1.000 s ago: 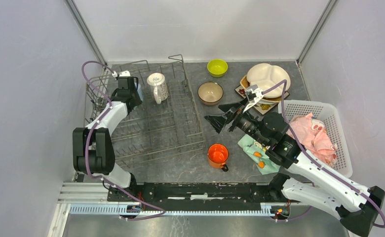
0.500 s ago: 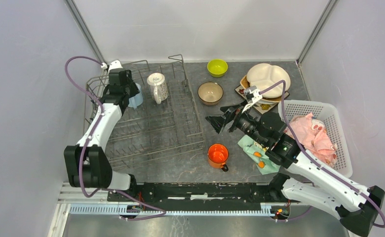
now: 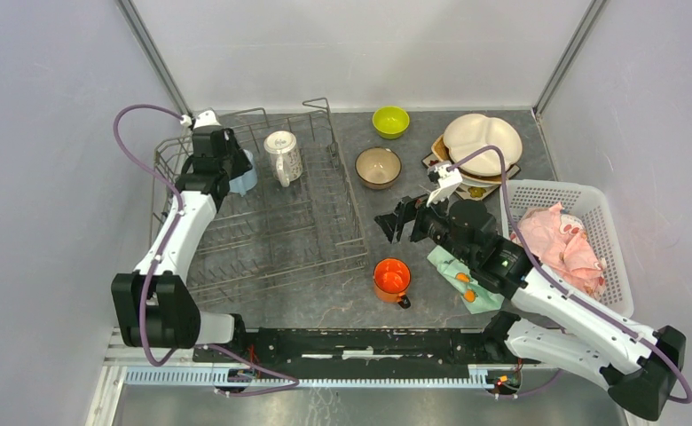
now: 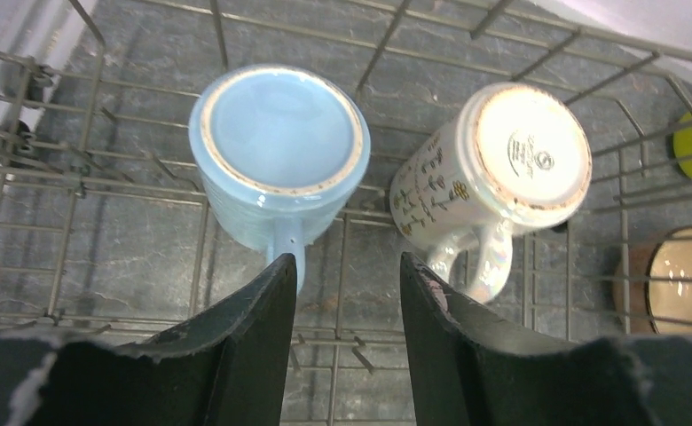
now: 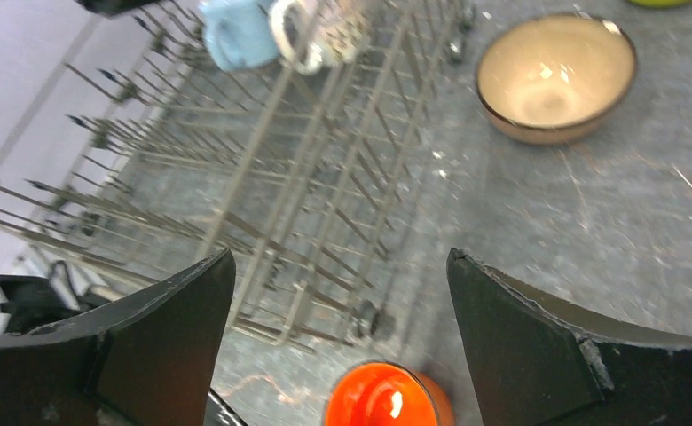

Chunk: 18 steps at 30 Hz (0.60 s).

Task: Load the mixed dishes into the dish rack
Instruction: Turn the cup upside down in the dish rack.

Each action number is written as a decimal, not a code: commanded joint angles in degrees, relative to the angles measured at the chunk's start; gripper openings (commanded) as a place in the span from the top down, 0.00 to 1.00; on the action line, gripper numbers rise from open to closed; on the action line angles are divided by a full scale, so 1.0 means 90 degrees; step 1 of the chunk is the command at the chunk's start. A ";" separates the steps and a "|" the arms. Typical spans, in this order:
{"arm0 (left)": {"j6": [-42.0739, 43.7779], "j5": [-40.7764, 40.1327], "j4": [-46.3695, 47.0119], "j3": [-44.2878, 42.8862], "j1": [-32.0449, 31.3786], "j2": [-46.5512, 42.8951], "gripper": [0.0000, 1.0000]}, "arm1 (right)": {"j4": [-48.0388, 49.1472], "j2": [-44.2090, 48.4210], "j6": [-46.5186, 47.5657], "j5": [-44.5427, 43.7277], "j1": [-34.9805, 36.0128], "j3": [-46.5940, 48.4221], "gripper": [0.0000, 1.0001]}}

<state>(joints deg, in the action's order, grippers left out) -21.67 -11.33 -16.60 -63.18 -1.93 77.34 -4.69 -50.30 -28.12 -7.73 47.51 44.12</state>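
The grey wire dish rack [image 3: 271, 240] stands at the left. Inside it, at the far end, a light-blue mug [image 3: 243, 174] [image 4: 276, 151] and a white patterned mug [image 3: 282, 155] [image 4: 493, 169] sit upside down. My left gripper [image 3: 223, 169] [image 4: 347, 266] hovers open just in front of them, the blue mug's handle beside its left fingertip and nothing between the fingers. An orange mug [image 3: 391, 277] [image 5: 387, 399] stands upright on the table by the rack's near right corner. My right gripper [image 3: 397, 222] [image 5: 341, 262] hangs wide open above it, tilted down.
A tan bowl [image 3: 378, 167] [image 5: 555, 75] and a lime-green bowl [image 3: 390, 121] sit beyond the right gripper. A cream three-section plate [image 3: 482, 142] tops a stack at the back right. A teal cloth [image 3: 458, 271] lies under the right arm. A white basket [image 3: 595, 209] holds a pink cloth [image 3: 560, 240].
My left gripper has opened, let go of the light-blue mug and risen. My right gripper has tipped downward toward the orange mug.
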 commanded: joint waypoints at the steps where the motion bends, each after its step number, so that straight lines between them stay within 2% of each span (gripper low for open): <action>1: -0.0258 0.0753 -0.0012 0.0171 0.0031 -0.0607 0.45 | -0.1017 -0.0085 0.0330 -0.0583 0.0014 0.0055 0.06; 4: -0.0415 0.1389 0.0051 0.0454 0.0021 -0.1142 0.24 | -0.1512 -0.0212 0.0412 -0.0659 0.0013 -0.0021 0.12; 7: -0.0498 0.1796 0.0073 0.0822 0.0012 -0.1635 0.15 | -0.1781 -0.0435 0.0463 -0.0458 0.0016 -0.0093 0.21; 9: -0.0539 0.2034 0.0104 0.1041 0.0010 -0.1946 0.01 | -0.1885 -0.0600 0.0518 -0.0253 0.0018 -0.0145 0.26; 12: -0.0493 0.2505 0.0130 0.1327 0.0005 -0.2326 0.00 | -0.2128 -0.0951 0.0659 0.0064 0.0014 -0.0104 0.34; 14: -0.0402 0.2297 0.0022 0.1477 -0.0017 -0.2461 0.00 | -0.2302 -0.1140 0.0692 0.0093 0.0019 -0.0058 0.40; 18: -0.0285 0.1825 -0.0040 0.1702 -0.0039 -0.2430 0.00 | -0.2350 -0.1413 0.0744 0.0055 0.0022 -0.0086 0.43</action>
<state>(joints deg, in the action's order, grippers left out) -24.62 6.33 -17.15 -49.65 -2.11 55.42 -24.67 -61.73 -22.94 -7.90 47.53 43.24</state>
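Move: The right hand hangs high over the counter. The orange cup stands about 6 cm back of it, 1 cm to its right and some 21 cm below. The rack's near right corner is about 4 cm back and 6 cm left of this hand, the brown bowl some 21 cm ahead and 2 cm left. The left hand, already above the upturned blue cup, has it about 4 cm ahead, 2 cm left, 10 cm below; the patterned mug is 5 cm ahead, 8 cm right. Down goes the right hand, some 14 cm, with a small drift to the right, towards the orange cup, rolling its left side down and tipping its fingers downward while they close from wide to a bit over half, ending near the rim. The left hand, empty, draws back about 8 cm and to the right from the blue cup, spreading its fingers fully and turning clockwise. ##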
